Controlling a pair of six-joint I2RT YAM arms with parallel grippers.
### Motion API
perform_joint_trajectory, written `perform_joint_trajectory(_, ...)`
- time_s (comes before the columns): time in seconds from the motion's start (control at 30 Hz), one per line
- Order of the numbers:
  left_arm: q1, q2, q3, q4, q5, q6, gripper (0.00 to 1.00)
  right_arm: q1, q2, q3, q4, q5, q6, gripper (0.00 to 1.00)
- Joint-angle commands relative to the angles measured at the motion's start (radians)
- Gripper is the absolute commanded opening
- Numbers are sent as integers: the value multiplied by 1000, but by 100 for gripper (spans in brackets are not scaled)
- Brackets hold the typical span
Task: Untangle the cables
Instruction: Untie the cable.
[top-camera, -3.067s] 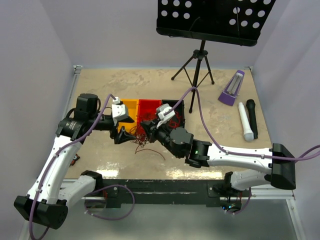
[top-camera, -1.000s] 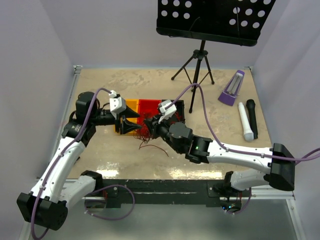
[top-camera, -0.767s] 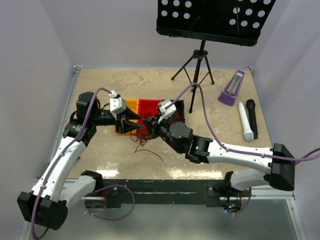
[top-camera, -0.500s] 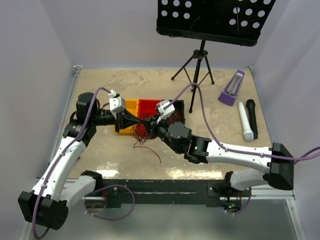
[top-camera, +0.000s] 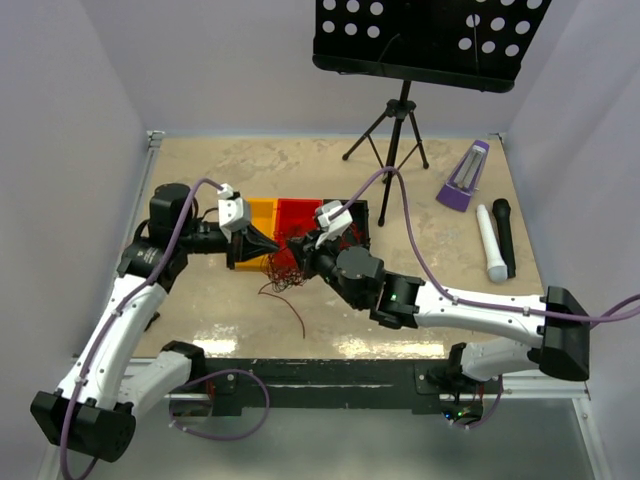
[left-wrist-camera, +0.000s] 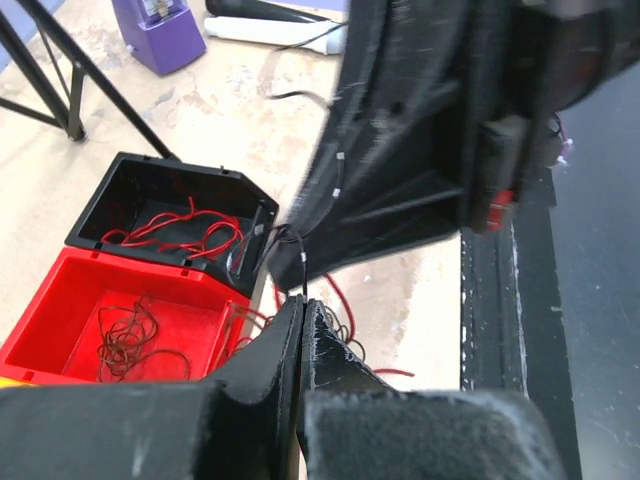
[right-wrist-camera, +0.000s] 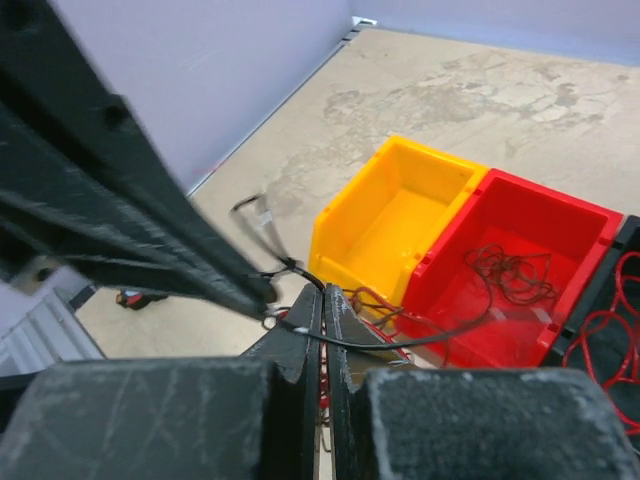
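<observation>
The cables (top-camera: 284, 268), a knot of thin red and dark strands, hang between my two grippers just in front of the bins, and one red strand trails onto the table. My left gripper (top-camera: 270, 244) is shut on a dark cable (left-wrist-camera: 302, 272) that rises from its tips (left-wrist-camera: 302, 302). Tip to tip with it, my right gripper (top-camera: 301, 256) is shut (right-wrist-camera: 323, 291) on the knot; red strands show between its jaws and a dark cable (right-wrist-camera: 420, 340) lies across its fingers. More red cables (left-wrist-camera: 170, 228) lie in the black bin, and dark cables (right-wrist-camera: 510, 268) in the red bin.
Three bins stand in a row behind the grippers: yellow (top-camera: 259, 212), red (top-camera: 297, 213), black (top-camera: 357, 214). A music stand's tripod (top-camera: 398, 135) is at the back. A purple metronome (top-camera: 464, 176), a white microphone (top-camera: 488, 244) and a black microphone (top-camera: 503, 233) lie at the right.
My left gripper was open a second ago and has shut on a dark strand next to the right gripper's tips. The loose red strand has shifted a little on the table.
</observation>
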Motion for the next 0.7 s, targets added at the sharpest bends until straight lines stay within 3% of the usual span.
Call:
perform_joint_trajectory(0.0,-10,-57,108,-161,48,93,0,-33,-58,-14,10,70,0,0)
perform_joint_trajectory(0.23,-10,-129,142,-319,-2,191,0,-110,-93,-25,-10,67,-2,0)
perform_joint_trajectory(0.47,-10,-172,137,-337,-15,194,0,-144,-98,-23,-43,86,24,0)
perform_joint_trajectory(0.67,-10,-168,165,-468,-32,332,0,-162,-103,15,-73,150,24,0)
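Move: The cable tangle hangs close beneath both nearly touching hands: from the left hand about 2 cm back, 1 cm right and 8 below. The red box's middle lies on the table some 12 cm ahead of the left hand, 3 right and 23 below; the yellow box is about 11 cm left of the red one. From the right hand the tangle is some 3 cm back, 2 left and 8 below. Keeping their pinches on the cable, the hands part, left about 5 cm back and rising, right 7 cm forward-right. ##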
